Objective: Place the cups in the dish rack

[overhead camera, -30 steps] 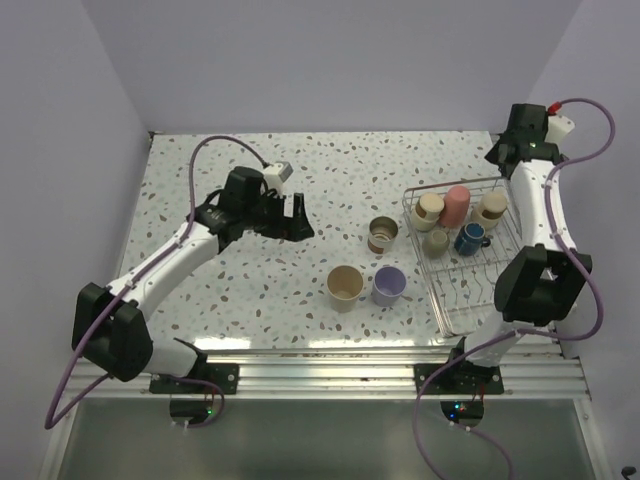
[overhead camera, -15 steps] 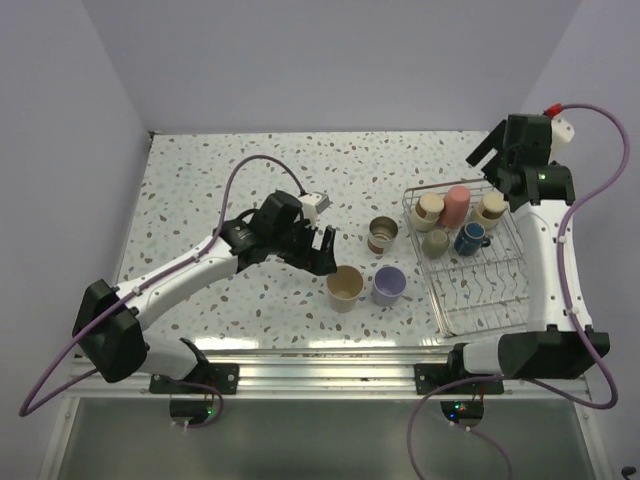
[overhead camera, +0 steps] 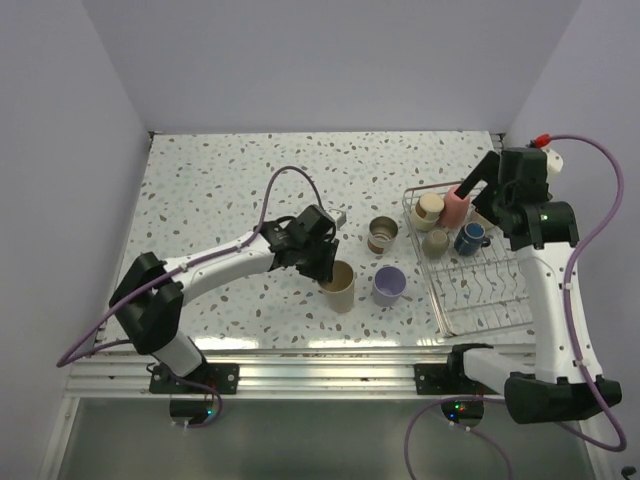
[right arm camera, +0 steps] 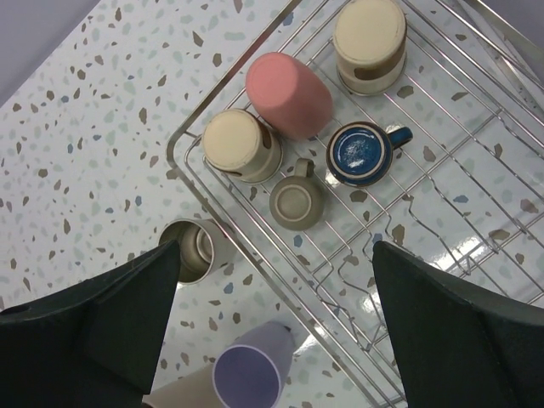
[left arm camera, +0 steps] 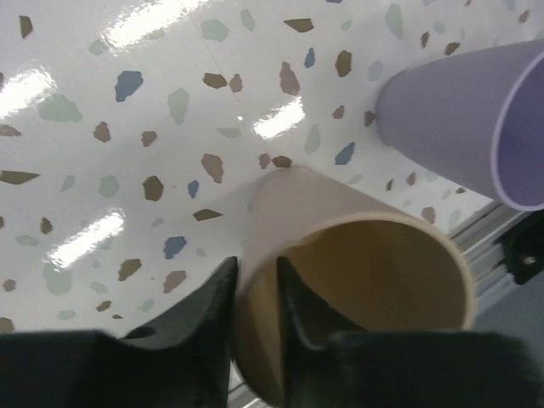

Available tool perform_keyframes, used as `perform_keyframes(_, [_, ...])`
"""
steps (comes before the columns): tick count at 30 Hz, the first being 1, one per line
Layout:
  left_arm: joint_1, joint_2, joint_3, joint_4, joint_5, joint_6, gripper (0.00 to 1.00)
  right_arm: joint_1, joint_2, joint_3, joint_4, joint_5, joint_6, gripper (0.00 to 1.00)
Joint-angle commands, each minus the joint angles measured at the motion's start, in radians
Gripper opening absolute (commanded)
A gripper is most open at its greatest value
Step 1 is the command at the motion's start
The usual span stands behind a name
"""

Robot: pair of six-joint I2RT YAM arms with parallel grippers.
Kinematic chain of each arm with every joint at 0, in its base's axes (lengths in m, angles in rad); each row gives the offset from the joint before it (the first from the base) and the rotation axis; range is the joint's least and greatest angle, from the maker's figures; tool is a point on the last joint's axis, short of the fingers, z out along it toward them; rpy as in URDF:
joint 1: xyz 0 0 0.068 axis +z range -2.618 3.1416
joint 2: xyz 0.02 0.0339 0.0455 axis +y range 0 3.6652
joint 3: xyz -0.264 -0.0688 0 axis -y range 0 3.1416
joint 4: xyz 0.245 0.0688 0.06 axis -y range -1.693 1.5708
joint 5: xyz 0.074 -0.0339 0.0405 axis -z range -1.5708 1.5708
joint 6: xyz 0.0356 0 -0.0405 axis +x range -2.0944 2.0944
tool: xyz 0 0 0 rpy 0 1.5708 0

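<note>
My left gripper [overhead camera: 328,268] [left arm camera: 255,265] is shut on the rim of a tan cup [overhead camera: 343,289] [left arm camera: 374,255], one finger inside and one outside its wall. The cup stands on the table beside a lavender cup [overhead camera: 389,285] [left arm camera: 459,119] [right arm camera: 251,378]. A steel cup [overhead camera: 382,236] [right arm camera: 191,246] stands behind them. The dish rack [overhead camera: 475,290] [right arm camera: 450,204] holds a pink cup [right arm camera: 289,93], two tan cups [right arm camera: 238,144] [right arm camera: 370,34], a small olive cup [right arm camera: 297,201] and a dark blue mug [right arm camera: 361,153]. My right gripper [overhead camera: 480,188] [right arm camera: 276,246] hangs open high over the rack, holding nothing.
The near half of the rack holds only bare wire. The aluminium rail [overhead camera: 330,365] runs along the table's near edge, just in front of the tan and lavender cups. Purple walls close the table at the back and sides.
My left arm has swung right and down to the tan cup, and its jaws have closed on the rim. My right arm has come forward over the rack.
</note>
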Motion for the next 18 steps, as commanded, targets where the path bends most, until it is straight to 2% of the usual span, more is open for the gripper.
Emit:
perform_keyframes(1, [-0.003, 0.037, 0.057, 0.030, -0.024, -0.037, 0.21, 0.026, -0.006, 0.008, -0.005, -0.019, 0.006, 0.98])
perform_keyframes(2, [-0.003, 0.045, 0.062, 0.043, -0.017, -0.037, 0.13, 0.031, -0.005, 0.011, -0.004, -0.019, 0.006, 0.98])
perform_keyframes(3, [-0.003, 0.054, 0.079, 0.050, -0.004, -0.037, 0.00, 0.042, 0.001, 0.020, -0.004, -0.019, 0.006, 0.98])
perform_keyframes(8, [0.019, 0.052, 0.206, -0.014, -0.073, -0.006, 0.00, 0.071, 0.029, 0.088, 0.014, -0.069, 0.007, 0.98])
perform_keyframes(11, [0.103, 0.040, 0.298, -0.043, -0.064, 0.009, 0.00, 0.073, 0.053, 0.129, 0.083, -0.219, 0.023, 0.98])
perform_keyframes(12, [0.167, 0.026, 0.332, -0.043, -0.019, 0.003, 0.00, 0.074, 0.072, 0.134, 0.114, -0.340, 0.044, 0.98])
perform_keyframes(14, [0.225, 0.012, 0.362, -0.017, 0.028, -0.004, 0.00, 0.073, 0.086, 0.120, 0.244, -0.466, 0.081, 0.98])
perform_keyframes(16, [0.279, 0.003, 0.430, 0.003, 0.049, -0.005, 0.00, 0.073, 0.109, 0.087, 0.405, -0.654, 0.174, 0.98])
perform_keyframes(18, [0.313, 0.000, 0.480, 0.037, 0.086, -0.004, 0.00, 0.073, 0.130, 0.012, 0.532, -0.767, 0.312, 0.98])
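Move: At the left hand, the tan cup's near rim already lies between the half-closed fingers; its middle is about 4 cm right, 1 cm back and 5 cm below. The purple cup stands about 16 cm to that hand's right, level with it, and the metal cup 13 cm ahead and 14 cm right. For the open right hand, high over the rack side, the tan cup lies some 29 cm left, 9 cm back and 25 cm down, the metal cup 19 cm left and 5 cm ahead. Closing on the tan cup's rim after sinking another 1 cm, the left hand pinches the wall and lifts, carrying the cup about 14 cm forward and 12 cm up with a slight counter-clockwise turn. The right hand, fingers still wide open, swings about 11 cm left, somewhat forward and up, towards the rising cup, rolling its left side up and turning counter-clockwise. ##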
